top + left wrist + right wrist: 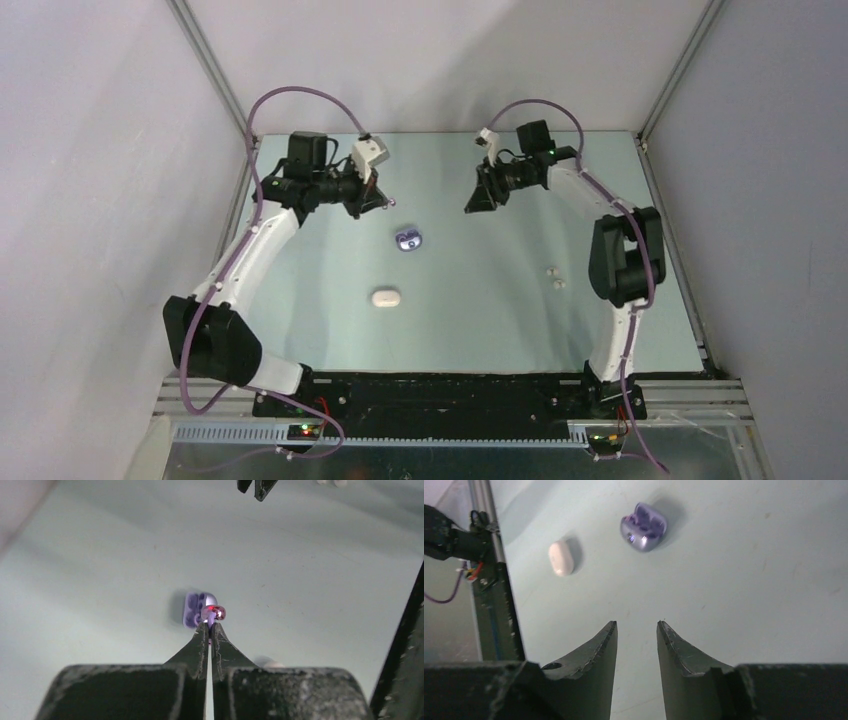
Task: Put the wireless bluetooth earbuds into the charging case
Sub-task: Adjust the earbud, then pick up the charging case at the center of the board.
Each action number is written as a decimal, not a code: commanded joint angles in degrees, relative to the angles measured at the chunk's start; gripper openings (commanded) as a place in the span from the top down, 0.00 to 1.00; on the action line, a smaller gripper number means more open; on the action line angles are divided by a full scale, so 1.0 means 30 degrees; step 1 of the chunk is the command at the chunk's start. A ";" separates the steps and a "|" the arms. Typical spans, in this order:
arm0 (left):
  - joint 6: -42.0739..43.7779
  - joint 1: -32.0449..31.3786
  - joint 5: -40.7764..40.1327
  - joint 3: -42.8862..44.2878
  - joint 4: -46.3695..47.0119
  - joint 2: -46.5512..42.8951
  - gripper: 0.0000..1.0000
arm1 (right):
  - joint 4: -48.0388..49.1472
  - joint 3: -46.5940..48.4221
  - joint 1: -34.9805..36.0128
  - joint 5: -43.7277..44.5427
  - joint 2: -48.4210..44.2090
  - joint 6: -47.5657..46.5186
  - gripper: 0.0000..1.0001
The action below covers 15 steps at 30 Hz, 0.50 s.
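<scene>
My left gripper (386, 204) (210, 626) is shut on a translucent purple earbud (214, 612) by its stem and holds it above the table, up-left of the open purple charging case (409, 240) (193, 610) (644, 527). Two white earbuds (554, 277) lie loose on the table at the right. The shut white case (385, 297) (560, 557) lies nearer the arms' bases. My right gripper (470, 206) (636, 625) hangs open and empty above the table, up-right of the purple case; its tips (255, 487) show at the top of the left wrist view.
The pale green table (480, 320) is walled by grey panels and metal frame posts (215, 75). The right arm's elbow (625, 255) stands close to the two white earbuds.
</scene>
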 commanded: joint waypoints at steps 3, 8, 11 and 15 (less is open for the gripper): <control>-0.4431 0.1449 0.0546 -0.0455 -0.0765 -0.0865 1.00 | 0.1924 0.4246 0.1932 0.1207 0.3457 0.0143 0.62; -0.4897 0.2334 0.1792 -0.2017 -0.0970 -0.1722 1.00 | 0.2425 0.6802 0.3197 0.2426 0.6607 0.3067 0.64; -0.5508 0.2967 0.2200 -0.2959 -0.0505 -0.2543 1.00 | 0.3403 0.7603 0.3649 0.2801 0.7779 0.3708 0.62; -0.6076 0.3332 0.2100 -0.4138 0.0054 -0.3770 1.00 | 0.2725 0.9521 0.4231 0.3070 0.9319 0.3956 0.60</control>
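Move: The open charging case, with one earbud already in it, stands on the table some 15 cm to the left of the empty, part-open right hand, about 3 cm ahead and 14 cm below. The left hand still holds the other earbud at its fingertips; from it the charging case lies roughly 8 cm ahead, 5 cm to the right and 22 cm down. The white case lies about 16 cm nearer the base than the charging case and 6 cm to its left. The right hand sweeps about 12 cm to the left towards the charging case, going forward some 4 cm early on and sinking ever faster, about 8 cm in all, with its wrist barely turning and its fingers kept part-open, and ends just above and beside the case. Meanwhile the left hand keeps its pinch on the earbud and draws aside, about 4 cm left, then also back and down by nearly as much, while its fingers tip farther down and swing counter-clockwise, some 20 degrees in all. ##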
